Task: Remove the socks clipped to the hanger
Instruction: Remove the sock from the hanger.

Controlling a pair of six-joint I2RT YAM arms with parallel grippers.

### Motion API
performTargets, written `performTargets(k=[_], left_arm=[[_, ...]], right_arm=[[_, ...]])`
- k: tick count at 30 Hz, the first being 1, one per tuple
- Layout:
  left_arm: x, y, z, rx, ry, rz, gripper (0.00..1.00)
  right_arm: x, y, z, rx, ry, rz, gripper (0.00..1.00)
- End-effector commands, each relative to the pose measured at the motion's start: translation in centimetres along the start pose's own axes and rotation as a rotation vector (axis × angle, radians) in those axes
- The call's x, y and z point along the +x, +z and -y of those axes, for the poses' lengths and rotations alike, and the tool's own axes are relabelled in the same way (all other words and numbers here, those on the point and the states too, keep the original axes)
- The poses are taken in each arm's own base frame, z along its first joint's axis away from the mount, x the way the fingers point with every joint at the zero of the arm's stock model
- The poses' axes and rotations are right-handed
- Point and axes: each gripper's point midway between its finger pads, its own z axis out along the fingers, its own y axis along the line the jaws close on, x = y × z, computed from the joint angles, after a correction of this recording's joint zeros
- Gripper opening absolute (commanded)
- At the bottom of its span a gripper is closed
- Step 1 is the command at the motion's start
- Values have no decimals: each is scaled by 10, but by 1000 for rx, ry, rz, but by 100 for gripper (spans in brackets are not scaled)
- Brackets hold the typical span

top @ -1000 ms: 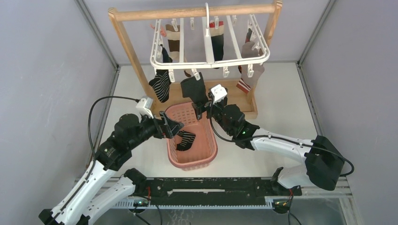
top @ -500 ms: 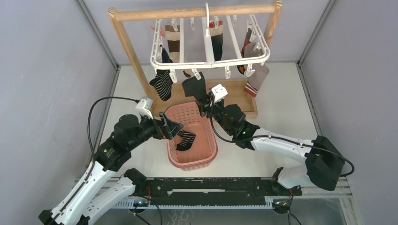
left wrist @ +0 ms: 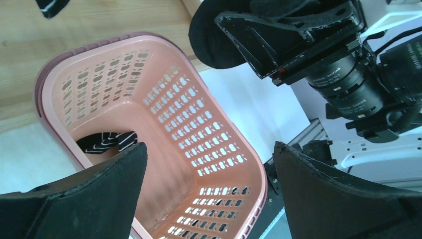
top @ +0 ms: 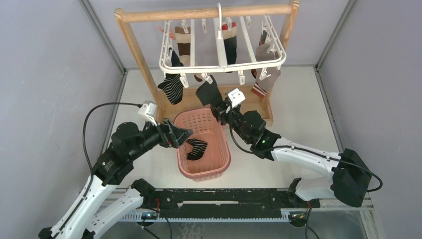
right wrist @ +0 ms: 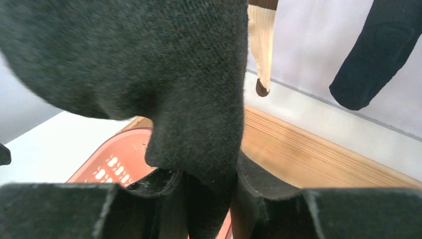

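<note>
The white hanger (top: 221,67) hangs by its hook from the wooden rack. A plain black sock (top: 208,93) is clipped at its near edge, above the basket. My right gripper (top: 219,110) has its jaws pressed on the lower end of this black sock (right wrist: 149,64), which fills the right wrist view. A black-and-white striped sock (top: 172,88), a brown-and-cream banded sock (top: 184,42), another dark sock (top: 230,47) and a grey sock with a red-white cuff (top: 266,79) also hang from clips. My left gripper (top: 183,135) stands open over the basket's left rim, holding nothing.
A pink perforated basket (top: 201,174) sits between the arms, with one striped sock (top: 196,148) lying inside. The wooden rack (top: 204,12) stands behind it, its base board (top: 259,107) just beyond the basket. Grey walls close in both sides.
My right gripper has narrowed from wide open onto the black sock and shifted slightly right. The hanger swayed a little. My left arm drew back slightly, jaws still open.
</note>
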Motion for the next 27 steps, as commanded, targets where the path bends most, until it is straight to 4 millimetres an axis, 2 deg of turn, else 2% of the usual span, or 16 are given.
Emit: performTargets(k=[1, 4, 10, 13, 23, 27], left_arm=[[-28, -16, 36, 125, 1, 72, 100], [-33, -21, 46, 165, -13, 85, 100], [-45, -27, 59, 204, -22, 109, 100], [-54, -30, 70, 239, -25, 128, 100], [-102, -57, 123, 428, -45, 268, 100], [-119, -62, 134, 430, -28, 319, 100]], right_arm=[[-36, -8, -6, -32, 24, 81, 34], [-40, -12, -5, -34, 25, 84, 24], [-44, -18, -8, -46, 21, 85, 14], [-44, -20, -8, -43, 20, 79, 1], [-41, -30, -18, -66, 19, 49, 0], [-45, -36, -23, -78, 25, 48, 0]])
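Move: The dark grey sock's lower part is already between my right fingers; its middle lies about 3 cm ahead, 3 cm left and 5 cm above that hand. The clip holding it is roughly 6 cm ahead, 4 left and 12 above, and the basket is about 8 back, 6 left and 22 below. From my left hand the grey sock is about 12 cm ahead, 10 right and 5 up, its clip some 15 ahead, 9 right and 12 up. I shut my half-closed right fingers until they pinch the lower part of the grey sock, easing that hand up a little and then drawing it back about 3 cm, keeping the hold. Meanwhile I lift my open, empty left hand about 13 cm, away from the basket and nearer the sock's clip, easing slightly back while tipping the fingers up and rolling its left side down. ##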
